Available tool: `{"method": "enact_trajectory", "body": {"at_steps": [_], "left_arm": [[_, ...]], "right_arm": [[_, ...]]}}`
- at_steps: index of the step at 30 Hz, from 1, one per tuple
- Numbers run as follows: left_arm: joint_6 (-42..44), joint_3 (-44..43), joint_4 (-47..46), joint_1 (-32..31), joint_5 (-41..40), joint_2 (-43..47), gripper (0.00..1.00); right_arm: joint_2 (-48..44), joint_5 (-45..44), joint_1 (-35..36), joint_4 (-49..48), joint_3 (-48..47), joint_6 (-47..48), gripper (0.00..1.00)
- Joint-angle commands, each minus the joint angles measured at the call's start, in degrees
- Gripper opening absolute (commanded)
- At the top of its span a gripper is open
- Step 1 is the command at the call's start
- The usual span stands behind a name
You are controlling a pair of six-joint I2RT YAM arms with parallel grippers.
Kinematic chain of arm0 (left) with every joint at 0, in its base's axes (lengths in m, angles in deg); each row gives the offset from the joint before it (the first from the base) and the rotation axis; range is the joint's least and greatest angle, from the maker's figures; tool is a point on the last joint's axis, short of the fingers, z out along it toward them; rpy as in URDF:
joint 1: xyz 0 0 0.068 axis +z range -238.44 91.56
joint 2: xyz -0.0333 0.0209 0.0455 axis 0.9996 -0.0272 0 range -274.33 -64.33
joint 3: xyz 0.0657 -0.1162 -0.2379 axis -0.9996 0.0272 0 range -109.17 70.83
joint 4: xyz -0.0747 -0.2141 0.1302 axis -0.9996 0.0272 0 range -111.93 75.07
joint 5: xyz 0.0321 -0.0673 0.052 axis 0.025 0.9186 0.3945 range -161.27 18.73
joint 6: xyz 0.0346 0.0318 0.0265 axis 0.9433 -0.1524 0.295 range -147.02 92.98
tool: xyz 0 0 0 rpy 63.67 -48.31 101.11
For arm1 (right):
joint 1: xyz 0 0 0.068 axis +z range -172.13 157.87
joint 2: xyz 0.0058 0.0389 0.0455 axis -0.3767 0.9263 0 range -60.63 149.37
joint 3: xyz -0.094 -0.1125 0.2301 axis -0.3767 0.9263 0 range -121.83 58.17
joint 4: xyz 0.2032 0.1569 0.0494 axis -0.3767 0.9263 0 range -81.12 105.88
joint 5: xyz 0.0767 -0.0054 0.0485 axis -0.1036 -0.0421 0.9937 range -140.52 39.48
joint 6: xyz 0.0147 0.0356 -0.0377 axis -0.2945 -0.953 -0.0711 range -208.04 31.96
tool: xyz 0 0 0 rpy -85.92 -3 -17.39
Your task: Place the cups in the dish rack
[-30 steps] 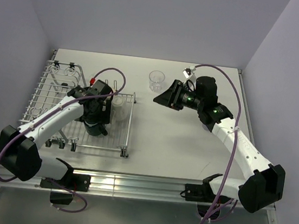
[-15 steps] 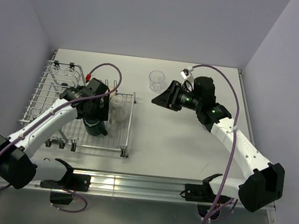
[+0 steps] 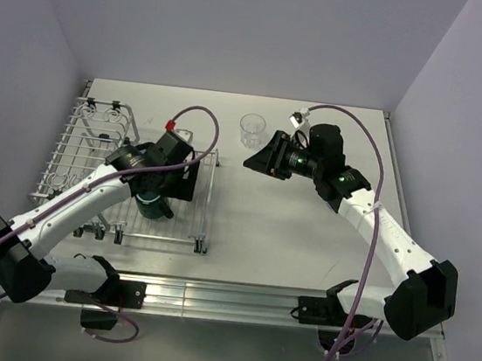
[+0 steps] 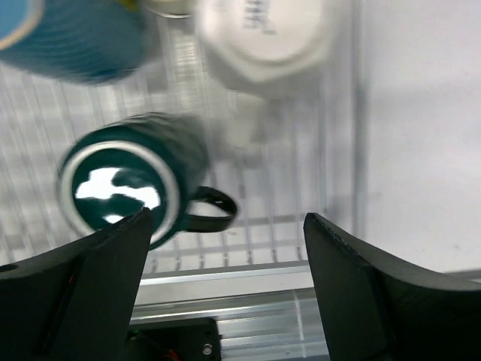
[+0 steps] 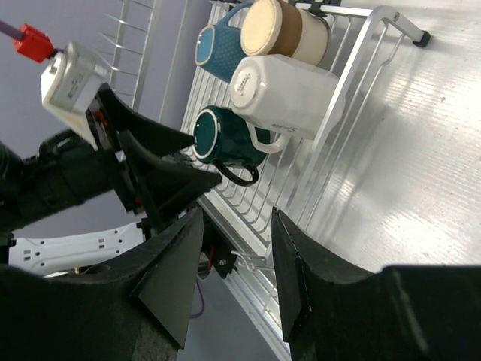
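The silver wire dish rack (image 3: pixel 68 159) stands on the left of the table. My left gripper (image 3: pixel 181 180) hovers over its right part, open and empty. In the left wrist view (image 4: pixel 225 286) the dark teal mug (image 4: pixel 124 188) lies below it in the rack (image 4: pixel 248 233), with the white mug (image 4: pixel 267 37) and the light blue mug (image 4: pixel 68 37) beyond. The right wrist view shows the rack (image 5: pixel 353 83) holding the teal mug (image 5: pixel 225 143), white mug (image 5: pixel 285 86), light blue mug (image 5: pixel 218 41) and brown cup (image 5: pixel 282 30). The clear glass tumbler (image 3: pixel 252 129) stands on the table. My right gripper (image 3: pixel 257 159) is open beside it. The lavender cup is hidden.
White walls close in the table at the back and both sides. A metal rail (image 3: pixel 209 295) runs along the near edge by the arm bases. Purple cables loop off both wrists.
My left gripper has swung to the right above the dark teal mug, which stays in the rack; it now hides the white mug in the top view. The right arm has barely moved.
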State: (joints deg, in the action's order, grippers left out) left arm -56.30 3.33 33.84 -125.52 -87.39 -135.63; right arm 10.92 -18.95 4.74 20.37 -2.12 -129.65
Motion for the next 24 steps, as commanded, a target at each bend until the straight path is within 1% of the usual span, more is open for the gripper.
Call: {"method": "enact_trajectory", "body": {"at_steps": [1,3,8,13,14,19,24], "left_arm": [[-0.3,-0.3,-4.5,-2.8,4.3,-1.5,0.87],[-0.5,1.3,-5.7,-4.1,5.0,-2.3,0.81],[-1.0,4.4,-9.8,-4.7,7.8,-3.5,0.7],[-0.9,5.2,-11.6,-4.7,8.7,-5.8,0.65],[-1.1,5.2,-11.1,-4.7,8.5,-6.7,0.62],[-3.1,5.6,-9.5,-4.6,5.6,-8.6,0.58],[-3.7,7.6,-9.4,-2.1,5.2,-8.1,0.5]], "right_arm": [[-0.5,-1.7,0.5,0.0,-1.2,1.3,0.49],[-0.7,-1.9,0.4,0.3,-1.1,1.3,0.49],[-0.6,-2.0,0.4,0.3,-1.1,1.3,0.48],[-1.0,-2.2,0.4,0.6,-1.1,1.6,0.48],[-1.1,-2.3,0.4,0.8,-1.1,1.8,0.48],[-1.2,-2.5,0.3,1.1,-0.8,2.1,0.48],[-1.3,-2.4,0.3,0.9,-0.4,2.2,0.48]]}}
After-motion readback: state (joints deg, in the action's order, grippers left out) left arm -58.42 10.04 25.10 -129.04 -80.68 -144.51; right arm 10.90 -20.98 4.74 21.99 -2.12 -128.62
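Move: The white cup lies in the rack about 7 cm ahead of my left hand, roughly 1 cm to the right and 10 cm lower, its handle towards me. The green cup is about 8 cm to my left hand's left, 2 cm back and 12 cm below; the blue cup is some 13 cm left and 8 cm ahead, 10 cm below. From my right hand the white cup is about 12 cm left, 3 cm ahead and 19 cm below. I swing my empty left hand right, away from the green cup, by about 4 cm, then sink it some 7 cm towards the rack floor on the near side of the white cup. I draw the fingers from nearly wide to about half open and tip them roughly 10 degrees steeper; they end close to both handles, with no touch to be made out. ##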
